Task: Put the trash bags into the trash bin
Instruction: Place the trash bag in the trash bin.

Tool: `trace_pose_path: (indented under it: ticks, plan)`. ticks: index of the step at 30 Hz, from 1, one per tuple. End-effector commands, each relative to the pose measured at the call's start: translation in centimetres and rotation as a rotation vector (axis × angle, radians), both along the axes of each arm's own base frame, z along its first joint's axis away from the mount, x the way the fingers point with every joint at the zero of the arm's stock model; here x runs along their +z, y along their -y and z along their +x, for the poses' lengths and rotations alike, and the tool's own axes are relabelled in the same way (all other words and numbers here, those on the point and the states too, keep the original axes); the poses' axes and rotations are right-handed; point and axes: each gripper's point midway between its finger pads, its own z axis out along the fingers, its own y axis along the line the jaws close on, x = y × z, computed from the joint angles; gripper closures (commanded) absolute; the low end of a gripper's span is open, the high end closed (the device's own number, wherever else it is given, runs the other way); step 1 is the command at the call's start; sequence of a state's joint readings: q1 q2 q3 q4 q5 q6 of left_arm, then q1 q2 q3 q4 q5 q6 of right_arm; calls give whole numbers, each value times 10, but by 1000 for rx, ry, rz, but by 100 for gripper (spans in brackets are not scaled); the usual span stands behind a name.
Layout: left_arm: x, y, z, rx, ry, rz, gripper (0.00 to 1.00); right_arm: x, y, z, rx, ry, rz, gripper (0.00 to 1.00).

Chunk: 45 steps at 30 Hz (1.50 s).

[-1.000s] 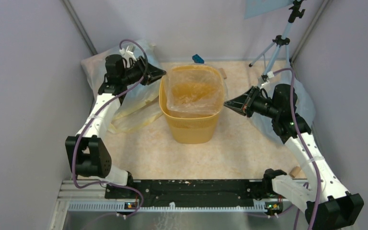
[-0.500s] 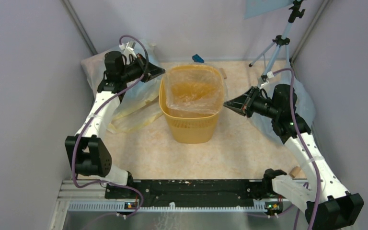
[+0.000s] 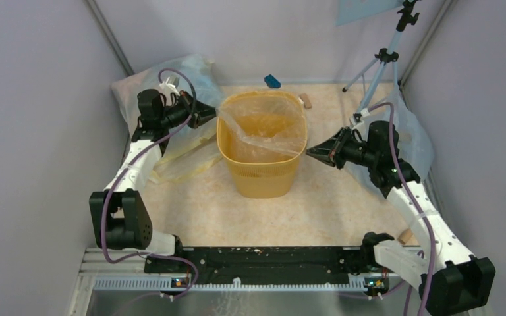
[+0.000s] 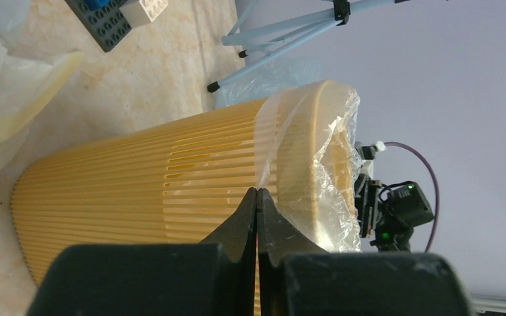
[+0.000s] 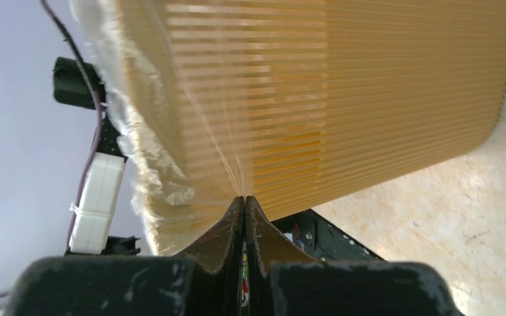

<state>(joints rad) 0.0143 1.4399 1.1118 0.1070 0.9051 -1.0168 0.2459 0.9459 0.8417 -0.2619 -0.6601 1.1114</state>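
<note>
The yellow trash bin (image 3: 260,172) stands upright mid-table. A see-through trash bag (image 3: 263,135) lines its mouth, its film wrinkled over the rim. My left gripper (image 3: 215,114) is at the bin's left rim, shut on the bag's edge, and the film stretches from its tips into the bin. My right gripper (image 3: 308,153) is at the right rim, shut on the opposite edge. In the left wrist view the closed tips (image 4: 257,191) pinch the trash bag (image 4: 316,171) against the ribbed trash bin (image 4: 138,184). In the right wrist view the trash bag (image 5: 191,131) fans up from the closed tips (image 5: 244,198) over the trash bin (image 5: 382,92).
Bluish plastic sacks lie at the back left (image 3: 128,89) and by the right wall (image 3: 416,135). A yellowish bag (image 3: 178,158) lies on the floor left of the bin. A tripod (image 3: 382,59) stands back right, a blue block (image 3: 272,81) behind the bin.
My left gripper has shut on the bag's left edge and moved down and to the left, pulling the film off its flat spread. The right gripper stayed shut, shifting slightly.
</note>
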Motion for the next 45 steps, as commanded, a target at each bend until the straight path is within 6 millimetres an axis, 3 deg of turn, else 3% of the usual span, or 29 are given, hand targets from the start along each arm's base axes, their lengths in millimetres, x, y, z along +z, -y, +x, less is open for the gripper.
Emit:
trace_pose_path:
  ticks: [1,15,22,28,34,37,45]
  plan:
    - [23,2,-13,-46,90,-37,100,-15,0,-2,9,-58,-16,100]
    - [19,5,-21,-68,77,-50,100,-5,-1,-4,32,-15,-13,100]
    - [21,4,-24,-64,86,-39,100,15,7,-7,8,56,-67,100]
    - [23,4,-24,-63,91,-37,100,31,9,-12,18,137,-85,82]
    - [23,4,-23,-60,92,-32,100,69,19,-20,103,381,-280,77]
    - [22,3,-24,-59,95,-27,100,82,14,-22,145,471,-348,73]
    - [23,4,-28,-61,105,-14,100,86,-12,-24,285,633,-574,61]
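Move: The right hand, pinching the trash bag's edge outside the near right of the rim, has the trash bin's mouth about 8 cm ahead, 12 cm left and 4 cm higher. The wooden block lies some 30 cm ahead and 3 cm right of it, the blue toy about 33 ahead and 8 left, both well below. From the left hand, also gripping bag film, the mouth is roughly 5 cm back, 12 cm right and slightly higher. Down about 2 cm first, drawing the pinched film down outside the bin's right rim; the right hand holds there, then opens partway, lets go of the film and climbs some 11 cm above the rim, backing about 3 cm and rolling counter-clockwise as seen along its fingers. The left hand keeps its shut grip on the film and eases slightly back. ##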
